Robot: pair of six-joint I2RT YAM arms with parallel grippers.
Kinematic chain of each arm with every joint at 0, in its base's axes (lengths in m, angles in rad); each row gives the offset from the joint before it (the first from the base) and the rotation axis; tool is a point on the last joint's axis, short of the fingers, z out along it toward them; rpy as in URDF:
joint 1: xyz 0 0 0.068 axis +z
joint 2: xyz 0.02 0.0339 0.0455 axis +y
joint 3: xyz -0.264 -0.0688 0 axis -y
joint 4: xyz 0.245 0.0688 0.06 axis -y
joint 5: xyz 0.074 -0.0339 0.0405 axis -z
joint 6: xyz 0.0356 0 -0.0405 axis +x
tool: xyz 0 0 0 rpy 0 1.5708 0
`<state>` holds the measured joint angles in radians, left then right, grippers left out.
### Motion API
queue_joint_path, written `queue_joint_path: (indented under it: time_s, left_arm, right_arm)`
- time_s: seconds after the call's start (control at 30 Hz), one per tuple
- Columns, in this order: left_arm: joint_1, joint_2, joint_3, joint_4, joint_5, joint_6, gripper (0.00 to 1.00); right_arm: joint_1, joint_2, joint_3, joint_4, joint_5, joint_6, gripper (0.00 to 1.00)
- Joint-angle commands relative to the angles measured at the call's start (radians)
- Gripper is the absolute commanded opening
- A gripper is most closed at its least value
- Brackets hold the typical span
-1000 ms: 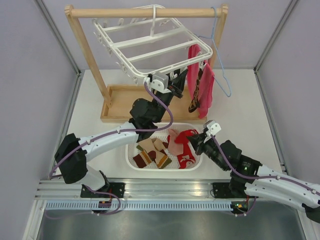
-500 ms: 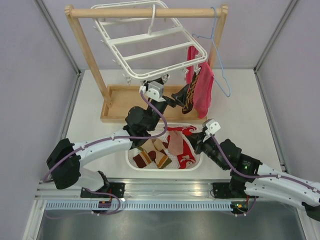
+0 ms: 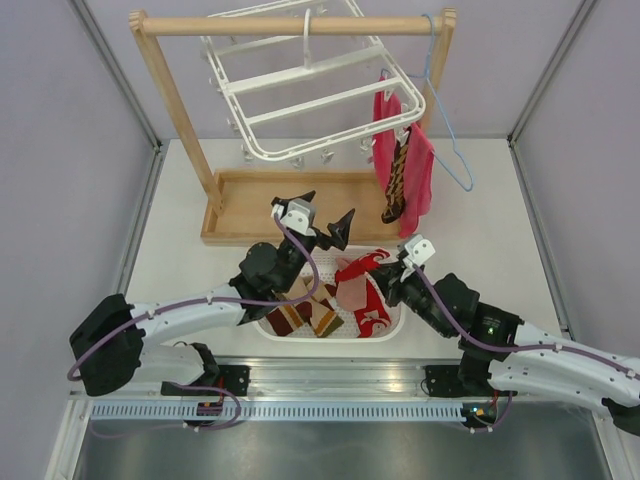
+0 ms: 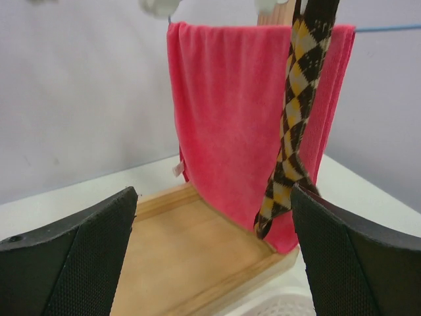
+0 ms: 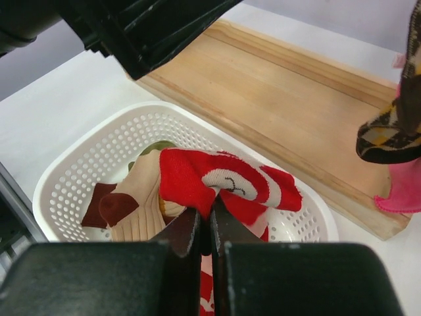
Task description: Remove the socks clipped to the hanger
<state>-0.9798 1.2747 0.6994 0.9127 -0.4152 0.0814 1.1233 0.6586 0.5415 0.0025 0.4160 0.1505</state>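
Note:
The white hanger [image 3: 310, 90] hangs from the wooden rack's top bar. One brown-and-cream diamond sock [image 3: 397, 180] [image 4: 293, 112] still dangles from a clip at its right end, against the pink cloth [image 3: 420, 175] [image 4: 230, 112]. My left gripper [image 3: 322, 214] [image 4: 214, 263] is wide open and empty, short of that sock and above the rack's base. My right gripper [image 3: 388, 278] [image 5: 205, 227] is shut on a red sock with white marks [image 3: 362, 268] [image 5: 223, 181], over the white basket [image 3: 262, 322] [image 5: 72, 171]. Several socks [image 3: 305, 303] lie in the basket.
The wooden rack's base tray [image 3: 245, 205] [image 4: 191, 257] lies behind the basket, with its posts at the left and right. A thin light-blue wire hanger [image 3: 447, 150] hangs at the bar's right end. Grey walls close in the table on both sides.
My left gripper opened, let go of the white hanger and drew back down toward the basket. The hanger swung back up. The right gripper kept hold of the red sock.

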Motion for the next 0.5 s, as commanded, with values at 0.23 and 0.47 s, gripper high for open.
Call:
queue_joint_path:
  time_s: [0.23,0.47]
  left_arm:
    - [-0.014,-0.245,-0.225,-0.231,-0.214,-0.184,1.00]
    - [-0.016,-0.376,-0.345,-0.342,-0.289,-0.279,1.00]
  right_arm:
    - [0.098,0.082,-0.035,0.060,0.006,0.075,0.01]
    - [0.176,0.173,-0.084,0.094,0.036,0.145,0.01]
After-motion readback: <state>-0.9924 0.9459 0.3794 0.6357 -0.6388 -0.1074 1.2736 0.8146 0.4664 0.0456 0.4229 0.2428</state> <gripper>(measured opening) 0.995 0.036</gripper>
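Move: The right hand, with the red sock already pinched, has the middle of the white basket about 10 cm to its left, 2 cm back and some 18 cm below; the pink sock in the basket lies about 5 cm left, 2 cm back and equally low. From this hand, the checkered sock hangs roughly 22 cm ahead and 2 cm right, 5 cm higher. From the empty left hand, the checkered sock is about 11 cm ahead, 13 cm right and 3 cm lower; the basket's middle is 12 cm back, straight below by about 27 cm. Down first of all, and also left and back, the right hand brings the red sock in over the basket, about 8 cm in all and gathering speed, its shut fingers keeping their pinch. The left hand, wide open and empty, sinks some 10 cm and swings nearly as far left, drawing back a little from the hanger, its fingers tipping about 15 degrees downward. ##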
